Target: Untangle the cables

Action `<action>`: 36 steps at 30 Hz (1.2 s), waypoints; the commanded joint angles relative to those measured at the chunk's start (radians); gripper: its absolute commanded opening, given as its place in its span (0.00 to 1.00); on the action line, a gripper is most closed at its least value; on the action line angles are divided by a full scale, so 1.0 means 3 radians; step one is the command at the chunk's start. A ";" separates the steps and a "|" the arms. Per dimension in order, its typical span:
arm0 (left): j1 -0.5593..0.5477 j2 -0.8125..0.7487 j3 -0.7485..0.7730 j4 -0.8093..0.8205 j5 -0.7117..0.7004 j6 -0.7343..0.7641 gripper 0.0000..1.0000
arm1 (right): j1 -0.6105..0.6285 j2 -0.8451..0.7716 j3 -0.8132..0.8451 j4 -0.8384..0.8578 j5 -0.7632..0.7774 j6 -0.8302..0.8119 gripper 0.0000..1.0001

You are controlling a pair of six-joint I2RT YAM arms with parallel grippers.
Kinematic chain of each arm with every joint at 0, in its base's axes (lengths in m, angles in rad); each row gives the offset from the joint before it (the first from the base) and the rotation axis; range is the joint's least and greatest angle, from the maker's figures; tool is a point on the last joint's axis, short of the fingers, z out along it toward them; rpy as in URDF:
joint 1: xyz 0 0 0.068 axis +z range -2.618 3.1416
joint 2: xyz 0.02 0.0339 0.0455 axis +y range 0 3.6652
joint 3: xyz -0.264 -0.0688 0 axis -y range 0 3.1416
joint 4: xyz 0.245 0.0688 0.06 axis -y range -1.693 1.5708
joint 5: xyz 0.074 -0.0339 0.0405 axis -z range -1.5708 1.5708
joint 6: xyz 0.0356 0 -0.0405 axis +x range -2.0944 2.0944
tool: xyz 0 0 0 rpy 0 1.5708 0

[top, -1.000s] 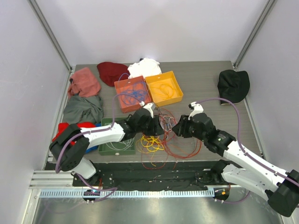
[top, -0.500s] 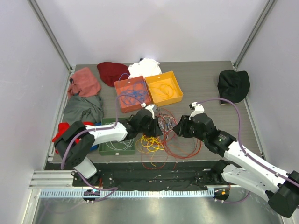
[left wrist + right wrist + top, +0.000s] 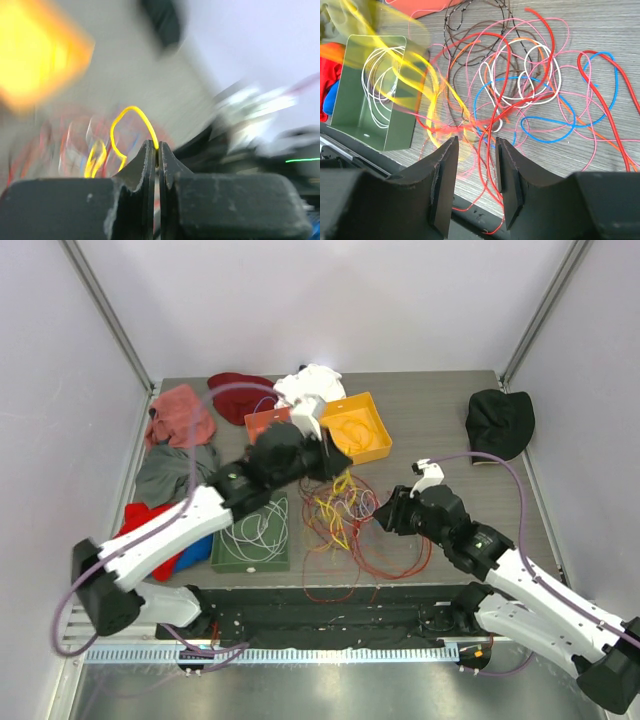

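The cables point(image 3: 365, 530) lie as a tangle of red, pink, blue, white and brown wires mid-table. My left gripper point(image 3: 325, 455) is raised near the bins, shut point(image 3: 156, 147) on a yellow cable point(image 3: 131, 110). That cable's loops point(image 3: 338, 502) trail down into the tangle. My right gripper point(image 3: 385, 515) hovers open at the tangle's right side. In the right wrist view a red cable point(image 3: 492, 125) runs between the open fingers point(image 3: 476, 142), which do not pinch it. Blue point(image 3: 555, 135) and white point(image 3: 530, 85) loops lie just beyond.
An orange bin point(image 3: 262, 422) and a yellow bin point(image 3: 358, 432) stand at the back. A green bin point(image 3: 255, 535) holds white wires. Clothes lie along the left and back: pink point(image 3: 180, 415), dark red point(image 3: 235, 390), white point(image 3: 310, 385), grey point(image 3: 170, 475). A black hat point(image 3: 498, 423) sits at the right.
My left gripper closed on the yellow cable and rose back toward the bins, dragging yellow loops up out of the tangle. The right gripper barely moved.
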 commanded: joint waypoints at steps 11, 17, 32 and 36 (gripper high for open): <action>-0.0017 -0.0095 0.2606 -0.0961 -0.0121 0.0743 0.00 | 0.0018 -0.0279 0.0251 -0.0028 0.0131 -0.0104 0.42; -0.0017 -0.0074 0.2306 -0.0895 0.0043 0.0559 0.00 | 0.0018 -0.0401 0.0180 -0.0084 0.0167 -0.0063 0.42; -0.0012 0.0232 0.2279 -0.0829 -0.0248 0.0763 0.00 | 0.0013 -0.0544 0.0241 -0.0094 0.0315 -0.0084 0.46; -0.0002 0.0432 0.2590 -0.0880 -0.0345 0.0871 0.00 | 0.0013 -0.0662 0.0338 -0.0258 0.0428 -0.0150 0.46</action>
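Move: The left hand already pinches the yellow cable, which hangs from it into the tangle some 18 cm straight below. From this hand the orange bin, where such cable already lies, is about 20 cm ahead and level sideways, roughly 17 cm lower. The red bin stands about 15 cm left and 18 ahead, the green bin 22 left and 4 back, both as low. From the right hand the orange bin lies some 24 cm ahead, 9 left and 8 lower. Keeping its pinch on the yellow cable, the left hand whips it straight up out of the tangle by some 33 cm, swinging out left and a little back as its fingertips tip up about 35 degrees. It then sinks about 12 cm and comes back right and forward, still tipped up. The open, empty right hand rises about 5 cm over the pile and eases right. ##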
